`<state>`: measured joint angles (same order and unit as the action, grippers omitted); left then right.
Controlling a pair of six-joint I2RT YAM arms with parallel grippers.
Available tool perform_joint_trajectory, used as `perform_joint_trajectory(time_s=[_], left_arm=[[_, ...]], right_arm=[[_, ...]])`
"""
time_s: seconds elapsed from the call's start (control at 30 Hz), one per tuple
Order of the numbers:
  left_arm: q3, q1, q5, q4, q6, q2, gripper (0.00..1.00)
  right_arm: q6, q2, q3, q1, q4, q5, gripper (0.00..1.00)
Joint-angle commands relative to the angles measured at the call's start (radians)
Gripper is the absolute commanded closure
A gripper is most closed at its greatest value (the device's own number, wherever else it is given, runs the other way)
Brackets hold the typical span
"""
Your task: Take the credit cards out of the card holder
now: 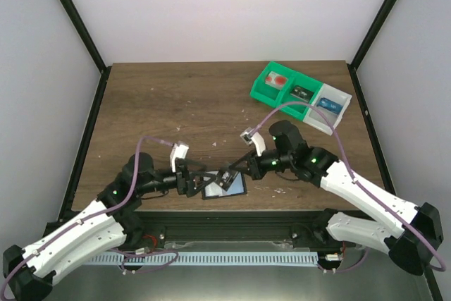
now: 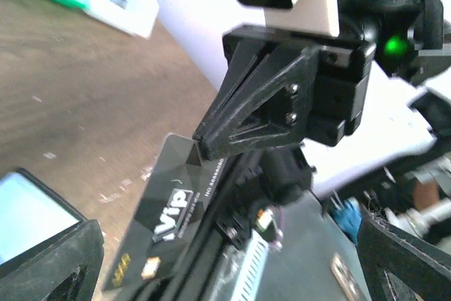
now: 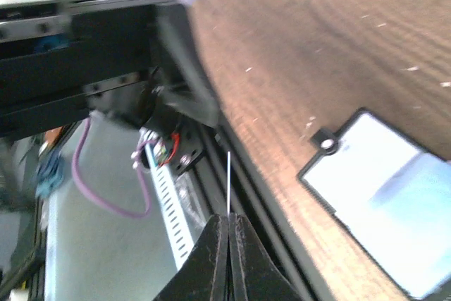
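The card holder (image 1: 234, 188), a flat black wallet with a pale blue face, lies on the table near the front edge between the two grippers. In the right wrist view the card holder (image 3: 380, 202) shows its small black tab toward my fingers. My right gripper (image 3: 229, 227) is shut on a thin credit card (image 3: 228, 177), seen edge-on. The left wrist view shows this black credit card (image 2: 165, 216), marked VIP, pinched at its upper corner by the right gripper (image 2: 204, 147). My left gripper (image 2: 232, 244) stands wide open around the card's lower end, not touching it.
A green compartment tray (image 1: 282, 84) and a white one (image 1: 330, 107) holding small items stand at the back right. The table's front edge with its black frame rail (image 3: 254, 195) runs right below the held card. Small crumbs dot the wood.
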<state>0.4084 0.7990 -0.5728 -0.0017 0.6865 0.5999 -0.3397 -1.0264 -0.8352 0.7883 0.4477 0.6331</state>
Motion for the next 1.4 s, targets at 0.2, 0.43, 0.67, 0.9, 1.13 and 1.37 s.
perform_joint_trajectory(time_s=[0.2, 0.43, 0.67, 0.9, 1.13, 1.37], left_arm=[[0.114, -0.003, 0.52, -0.281, -0.095, -0.041, 0.0], [0.14, -0.003, 0.573, -0.338, -0.159, -0.033, 0.0], [0.126, -0.004, 0.528, -0.311, -0.18, -0.026, 0.0], [0.124, -0.003, 0.507, -0.295, -0.204, -0.026, 0.0], [0.117, -0.003, 0.493, -0.286, -0.216, -0.063, 0.0], [0.115, -0.002, 0.478, -0.289, -0.224, -0.099, 0.0]], right_arm=[[-0.213, -0.006, 0.074, -0.252, -0.244, -0.326, 1.0], [-0.27, -0.091, 0.06, -0.445, -0.388, -0.405, 1.0], [-0.281, -0.206, -0.018, -0.62, -0.462, -0.502, 1.0], [-0.309, -0.297, -0.045, -0.754, -0.596, -0.599, 1.0], [-0.343, -0.469, -0.163, -0.788, -0.627, -0.684, 1.0], [-0.398, -0.599, -0.237, -0.811, -0.655, -0.73, 0.99]])
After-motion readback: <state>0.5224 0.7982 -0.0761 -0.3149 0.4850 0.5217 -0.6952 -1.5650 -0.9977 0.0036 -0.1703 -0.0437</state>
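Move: The green box's middle compartment, with its black VIP cards, lies roughly 38 cm ahead of the right hand, 30 cm to its right and 17 cm lower. Its neighbours are the compartment of red-and-white cards, about 45 cm ahead and 20 cm right, and the white bin, about 31 cm ahead and 40 cm right. The card holder lies some 18 cm below, 4 cm left and level fore-and-aft. From the left hand the middle compartment is about 40 cm ahead, 38 cm right. The black VIP card, still pinched in the shut right fingers, is carried forward about 34 cm and right about 29 cm, nearly level, from above the card holder towards the green box's middle compartment; the wrist turns almost 90 degrees clockwise on the way. Meanwhile the open left hand draws away forward and left, turning counter-clockwise, and then nearly stops. ##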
